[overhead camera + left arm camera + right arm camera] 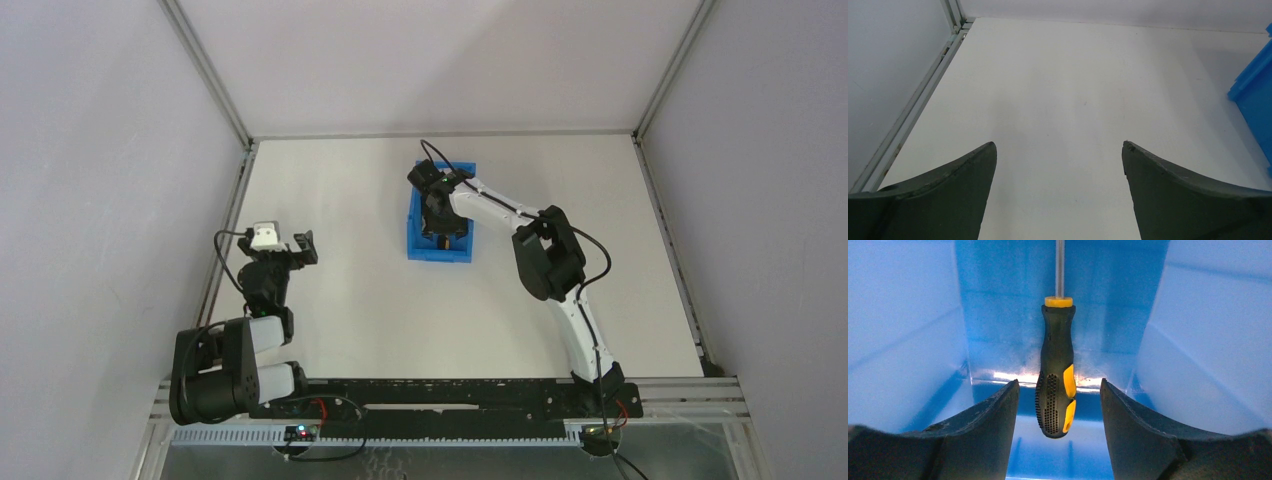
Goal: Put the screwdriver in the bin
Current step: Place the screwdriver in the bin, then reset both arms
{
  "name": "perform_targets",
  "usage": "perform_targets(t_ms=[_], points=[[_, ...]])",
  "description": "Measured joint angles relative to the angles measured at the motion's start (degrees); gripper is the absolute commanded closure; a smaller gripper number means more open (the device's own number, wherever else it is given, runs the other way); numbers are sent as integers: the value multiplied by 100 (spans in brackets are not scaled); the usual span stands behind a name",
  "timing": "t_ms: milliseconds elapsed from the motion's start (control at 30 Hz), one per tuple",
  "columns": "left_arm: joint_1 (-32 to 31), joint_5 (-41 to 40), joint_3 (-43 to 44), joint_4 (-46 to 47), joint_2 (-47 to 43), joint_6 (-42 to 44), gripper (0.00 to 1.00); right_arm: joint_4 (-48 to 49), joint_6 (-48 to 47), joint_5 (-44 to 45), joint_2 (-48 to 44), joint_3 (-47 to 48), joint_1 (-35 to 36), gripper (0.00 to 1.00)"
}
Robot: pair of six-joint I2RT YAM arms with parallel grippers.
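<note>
The blue bin (415,235) stands at the table's middle, far side. My right gripper (441,222) reaches down into it. In the right wrist view the screwdriver (1055,370), black handle with yellow-orange patches and a thin shaft, sits between my open right gripper (1059,386) fingers with a gap on both sides, blue bin walls (908,335) all round. A sliver of its orange handle (441,240) shows in the top view. My left gripper (303,247) is open over bare table at the left, seen also in its own wrist view (1059,145), with the bin's corner (1255,95) at the right edge.
Metal frame rails (225,235) run along the table's left and right sides, with grey walls beyond. A black rail (440,395) at the near edge carries both arm bases.
</note>
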Motion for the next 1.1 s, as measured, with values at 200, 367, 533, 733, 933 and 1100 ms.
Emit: perform_targets(t_ms=[200,367,533,733,933,1100], points=[[0,0,0,2,-2,-2,0,-13,-7,66,-2,4,0,20],[0,0,0,2,0,0,0,-144,-31,144,-4,142,0,12],[0,0,0,0,-2,0,0,-289,-70,264,-72,479,-2,12],[0,0,0,0,-2,0,0,-505,-114,376,-256,992,-2,11],[0,-2,0,0,-2,-2,0,-691,-201,527,-503,1394,-37,11],[0,0,0,0,-2,-2,0,-710,-400,691,-835,1561,-111,10]])
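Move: The screwdriver already lies free on the bin floor between the right hand's parted fingers, shaft pointing outward; its middle is about 3 cm ahead of that hand, level sideways and some 1 cm below it. Around it stands the bin, its middle roughly 4 cm ahead, 1 cm left and 2 cm up. From the idle left hand the screwdriver is about 6 cm ahead, 32 cm to the right and 10 cm down. Up, slowly at first and then fast, the right hand leaves the screwdriver and climbs some 15 cm out of the bin, drifting about 4 cm forward towards and past its far end. The fingers spread wider around the handle before the lift gets going and stay open, while the wrist tilts them 15 to 20 degrees outward. ##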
